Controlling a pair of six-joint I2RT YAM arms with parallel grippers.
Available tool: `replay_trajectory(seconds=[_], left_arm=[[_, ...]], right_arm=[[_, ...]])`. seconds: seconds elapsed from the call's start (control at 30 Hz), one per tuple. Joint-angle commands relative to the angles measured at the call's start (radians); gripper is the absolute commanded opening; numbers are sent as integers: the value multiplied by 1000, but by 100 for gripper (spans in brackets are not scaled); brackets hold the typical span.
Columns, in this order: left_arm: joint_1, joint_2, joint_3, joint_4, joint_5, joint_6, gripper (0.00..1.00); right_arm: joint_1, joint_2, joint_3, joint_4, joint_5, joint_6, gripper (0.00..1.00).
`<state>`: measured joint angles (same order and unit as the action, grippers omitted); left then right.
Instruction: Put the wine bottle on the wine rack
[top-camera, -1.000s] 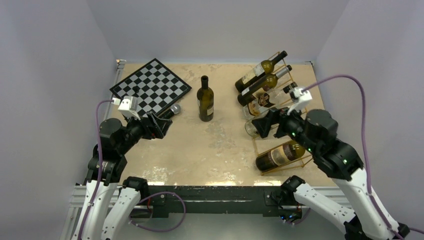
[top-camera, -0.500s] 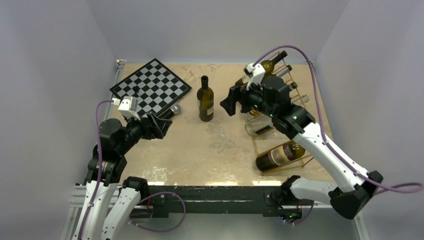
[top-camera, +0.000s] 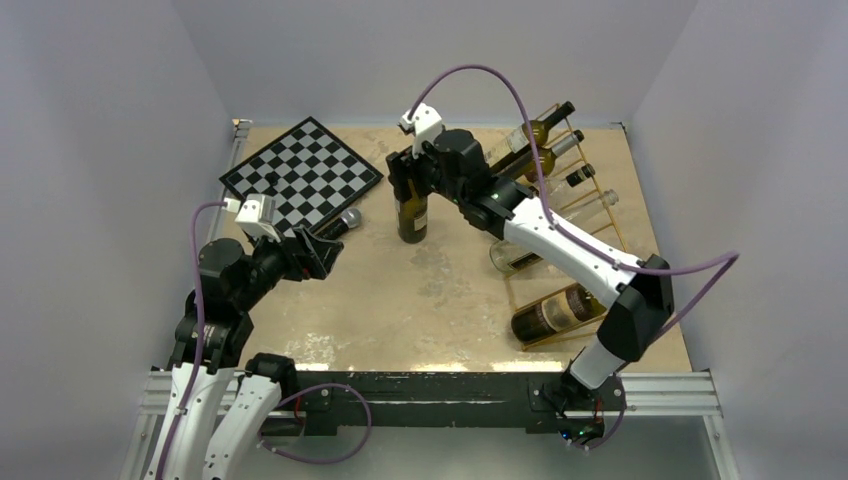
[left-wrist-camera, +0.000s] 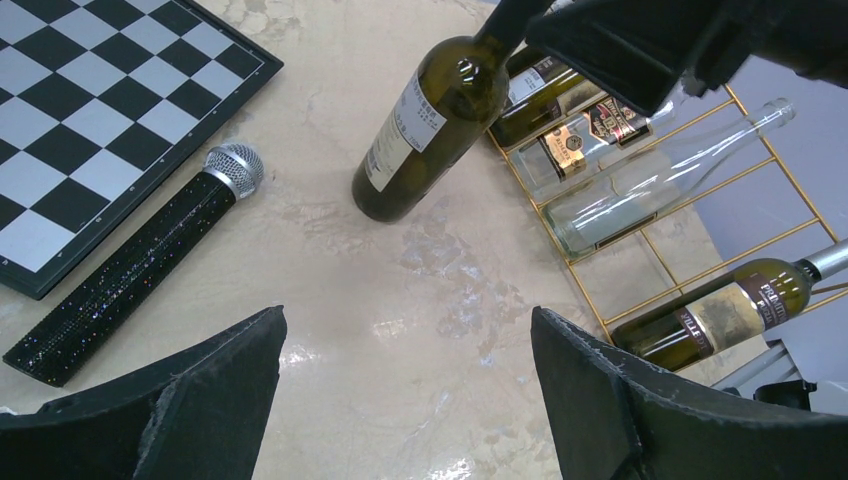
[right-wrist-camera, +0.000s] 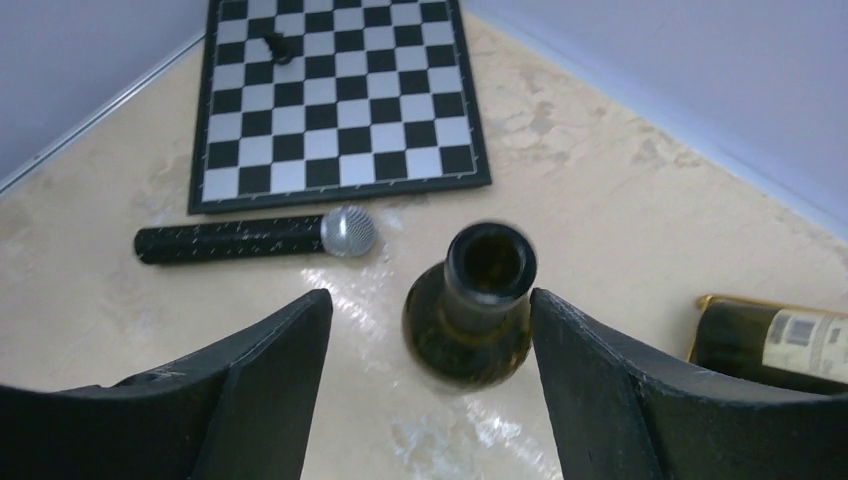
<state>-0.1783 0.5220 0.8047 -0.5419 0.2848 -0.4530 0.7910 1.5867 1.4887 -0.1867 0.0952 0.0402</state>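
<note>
A dark green wine bottle (top-camera: 411, 215) with a pale label stands upright and uncorked in the middle of the table. My right gripper (top-camera: 404, 172) hangs over its top, open. In the right wrist view the bottle's mouth (right-wrist-camera: 490, 262) sits between the two fingers, closer to the right one, and no pad touches the glass. The gold wire wine rack (top-camera: 592, 218) lies at the right with several bottles in its slots. My left gripper (top-camera: 325, 248) is open over bare table at the left, holding nothing (left-wrist-camera: 408, 315).
A black-and-white chessboard (top-camera: 300, 170) with a dark piece on it lies at the back left. A black microphone (top-camera: 340, 222) rests beside it, left of the bottle. The rack (left-wrist-camera: 720, 200) holds a clear bottle and green ones. Walls close in the table.
My right arm has swung from the rack leftward across the table, and its gripper now stands over the upright bottle's neck. The left arm has not moved.
</note>
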Motion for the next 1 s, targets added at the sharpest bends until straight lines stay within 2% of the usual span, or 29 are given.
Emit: replay_trajectory(seconds=[0.0,0.23,0.47,0.6,0.77,0.83,0.97], left_arm=[[-6,-5,-2,11,6,9,96],[-6,-1,-3,5,-5,13,96],[-6,7,-4,11,-2,13,96],[-6,7,-3,7,-4,17,96],[-6,5,-3,7,-6,17,96],[-6,6,-4,7,-8,18,96],[-6,6,-7,9,-6,17,96]], right_arm=[[0,58,121,46,98,-29,73],[4,104,107,94,189,-14,68],[4,138,108,96,207,-17,64],[4,142,101,102,206,-11,47],[4,125,97,102,193,-7,12],[4,101,85,107,190,-12,1],[4,54,64,111,189,-17,0]])
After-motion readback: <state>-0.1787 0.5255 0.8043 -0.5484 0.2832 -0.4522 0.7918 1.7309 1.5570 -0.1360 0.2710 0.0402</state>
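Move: The wine bottle stands upright with its middle about 4 cm ahead of the right hand, straight in line sideways, some 15 cm below; its neck is only about 3 cm lower than the fingers. From the bottle, the microphone lies roughly 23 cm left and 1 cm back, the chessboard 28 cm left and 14 cm farther out, the wine rack's middle 34 cm right and 1 cm back. From the left hand the bottle is about 19 cm ahead and 15 cm right, 12 cm lower. The wine bottle's neck is what the right hand slides onto: it eases about 5 cm forward and down, turning some 10 degrees clockwise, with the fingers narrowing on the way. It then stays in place and shuts the pads from both sides, pinching the neck just under the rim. ##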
